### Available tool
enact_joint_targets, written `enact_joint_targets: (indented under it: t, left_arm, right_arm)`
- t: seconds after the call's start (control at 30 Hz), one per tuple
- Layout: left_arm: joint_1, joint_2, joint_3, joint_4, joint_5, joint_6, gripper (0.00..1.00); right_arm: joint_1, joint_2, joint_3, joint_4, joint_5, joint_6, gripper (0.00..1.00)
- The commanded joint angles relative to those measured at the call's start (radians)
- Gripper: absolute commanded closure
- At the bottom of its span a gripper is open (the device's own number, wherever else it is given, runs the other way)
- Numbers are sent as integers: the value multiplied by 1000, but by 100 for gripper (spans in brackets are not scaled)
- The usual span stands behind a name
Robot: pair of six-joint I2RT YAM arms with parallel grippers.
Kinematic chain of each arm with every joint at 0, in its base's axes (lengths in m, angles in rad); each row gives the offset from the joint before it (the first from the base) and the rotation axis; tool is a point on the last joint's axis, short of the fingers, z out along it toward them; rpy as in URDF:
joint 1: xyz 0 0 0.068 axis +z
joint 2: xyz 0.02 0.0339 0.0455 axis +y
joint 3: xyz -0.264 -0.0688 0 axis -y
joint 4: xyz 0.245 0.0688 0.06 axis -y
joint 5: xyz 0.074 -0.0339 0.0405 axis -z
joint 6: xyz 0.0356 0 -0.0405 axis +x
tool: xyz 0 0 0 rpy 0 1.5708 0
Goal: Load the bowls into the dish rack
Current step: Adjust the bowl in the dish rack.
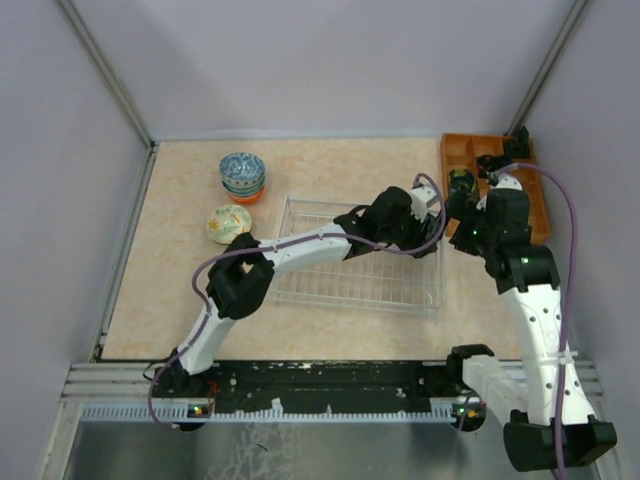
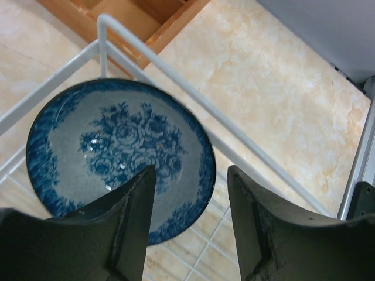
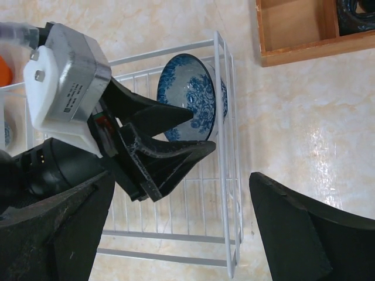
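Observation:
A blue floral bowl (image 2: 117, 146) rests in the far right corner of the wire dish rack (image 2: 176, 76), tilted against its side wall (image 3: 225, 175). My left gripper (image 2: 190, 172) is open over it, one finger above the bowl's inside and the other outside the rim with a gap. Seen from the right wrist, the same bowl (image 3: 193, 88) lies just beyond the left gripper (image 3: 202, 126). My right gripper (image 3: 181, 175) hangs wide open and empty above the rack's right edge. A stack of bowls (image 1: 242, 175) and a single green-patterned bowl (image 1: 228, 223) stand left of the dish rack (image 1: 330, 285).
An orange wooden compartment tray (image 1: 495, 180) sits at the back right, close to the rack corner, with a black item (image 3: 357, 12) in one compartment. Both arms crowd the space between the rack and the tray. Grey walls enclose the table.

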Motion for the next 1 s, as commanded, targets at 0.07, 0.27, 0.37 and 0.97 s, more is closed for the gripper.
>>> enact_joint_targets:
  t: [0.07,0.27,0.37,0.97]
  left_arm:
    - [-8,65,96,0,38,31,43]
    - [-7,99,127,-15,-4,37,52]
    - [-8,108,127,-14,-29,36,61]
    - [14,-112,-127,276,-2,-58,100]
  right_arm:
    - [-10,-49,67,2,-16,1,1]
    - [-10,-52,49,17,-20,7,2]
    - [-10,-53,44,21,-22,6,2]
    - [-10,-31,35,46,-10,9,2]
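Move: The blue-patterned bowl leans inside the dish rack's right end, its middle about 4 cm ahead of the left hand, 1 cm to its right and 1 cm lower, with its near rim already between the spread fingertips. The rack's right side stands roughly 3 cm to the hand's right, its middle 4 cm farther back and 3 cm lower; the wooden box is some 13 cm ahead and 16 cm right, 6 cm below. From the right hand, the bowl lies about 8 cm ahead, 2 cm left and 12 cm down. The bowl's near rim is pinched by the left fingers, which shut from just over half open, one finger inside the bowl and one outside, as the hand eases about 2 cm right towards the rack's side and 1 cm forward. Still pinching, the hand then draws back left about 1.5 cm and rises 1 cm, its attitude nearly unchanged. ##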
